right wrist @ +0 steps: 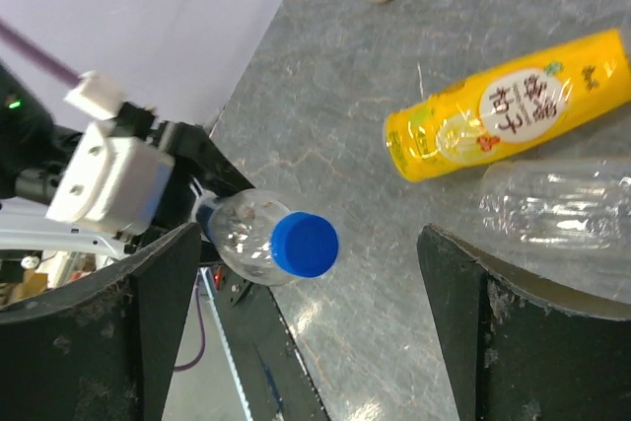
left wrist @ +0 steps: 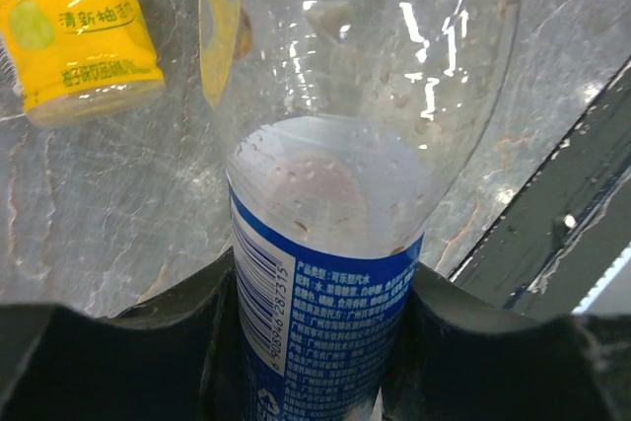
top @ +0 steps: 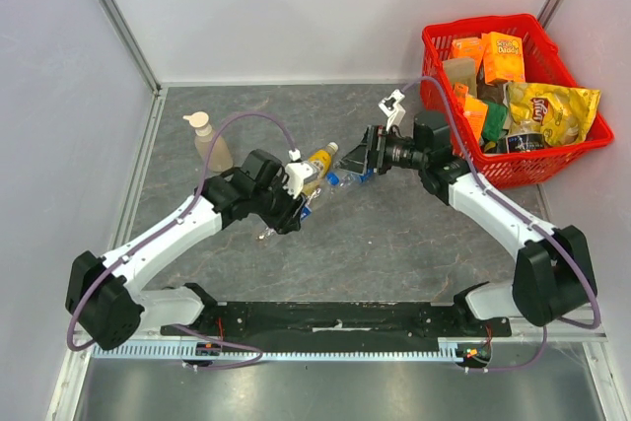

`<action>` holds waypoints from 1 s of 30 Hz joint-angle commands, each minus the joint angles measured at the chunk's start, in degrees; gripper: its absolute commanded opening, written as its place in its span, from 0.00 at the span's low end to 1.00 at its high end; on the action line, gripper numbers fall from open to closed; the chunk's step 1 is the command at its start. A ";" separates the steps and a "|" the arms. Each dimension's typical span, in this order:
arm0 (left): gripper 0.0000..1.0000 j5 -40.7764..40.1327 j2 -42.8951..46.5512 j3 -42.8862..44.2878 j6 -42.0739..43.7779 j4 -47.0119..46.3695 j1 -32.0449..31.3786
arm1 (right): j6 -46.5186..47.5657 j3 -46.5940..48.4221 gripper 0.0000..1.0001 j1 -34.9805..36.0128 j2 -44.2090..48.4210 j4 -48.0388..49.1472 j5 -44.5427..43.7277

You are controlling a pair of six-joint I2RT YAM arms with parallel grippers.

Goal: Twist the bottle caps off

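Observation:
My left gripper [left wrist: 323,278] is shut on a clear bottle with a blue label [left wrist: 325,322], gripping it around the label. In the right wrist view this bottle [right wrist: 242,234] sticks out toward the camera, and its blue cap [right wrist: 305,245] is still on it. My right gripper [right wrist: 308,236] is open, with its fingertips just short of the cap and touching nothing. A yellow juice bottle [right wrist: 508,105] and another clear bottle [right wrist: 562,206] lie on the table beyond. In the top view the two grippers face each other at mid-table, left [top: 299,202] and right [top: 353,160].
A beige pump soap bottle [top: 210,145] stands at the back left. A red basket [top: 434,46] full of snack packets sits at the back right, close behind my right arm. White walls close the table on three sides.

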State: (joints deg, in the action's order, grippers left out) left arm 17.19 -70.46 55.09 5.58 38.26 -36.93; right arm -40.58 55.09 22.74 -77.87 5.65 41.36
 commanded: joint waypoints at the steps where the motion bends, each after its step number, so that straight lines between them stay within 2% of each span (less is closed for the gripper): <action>1: 0.26 -10.06 3.13 -0.86 -0.57 0.15 -3.41 | -2.40 -0.69 0.94 0.02 -2.37 3.75 5.04; 5: 0.26 -14.72 3.13 -1.39 -0.66 0.15 -4.38 | -3.28 -0.69 0.82 0.02 -3.08 3.93 5.48; 11: 0.26 -16.84 0.59 -0.34 -0.57 0.94 -4.56 | -8.63 -3.67 0.71 0.02 -4.31 10.07 8.29; 23: 0.27 -18.58 1.99 -0.69 -0.75 0.94 -6.05 | -10.22 -4.20 0.71 1.25 -8.00 11.92 9.26; 30: 0.27 -21.32 2.16 -0.95 -0.66 1.20 -8.34 | -11.72 -3.68 0.63 2.31 -10.29 13.34 9.44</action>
State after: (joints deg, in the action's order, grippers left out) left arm -1.78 -69.89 53.98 5.56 39.40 -44.38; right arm -51.09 50.89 24.47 -87.02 16.38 49.52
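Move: The blue cap of the bottle in the left hand lies about 3 cm back, 3 cm left and 4 cm below the right hand. The lying yellow bottle is some 6 cm ahead and 8 cm left of the right hand, the lying clear bottle 4 cm ahead and 3 cm right, both roughly 21 cm below. From the left hand, the cap is about 8 cm ahead, 10 cm right and 6 cm up. Right hand sinks about 5 cm and left to the cap, partly closing, while left shifts its held bottle left. ##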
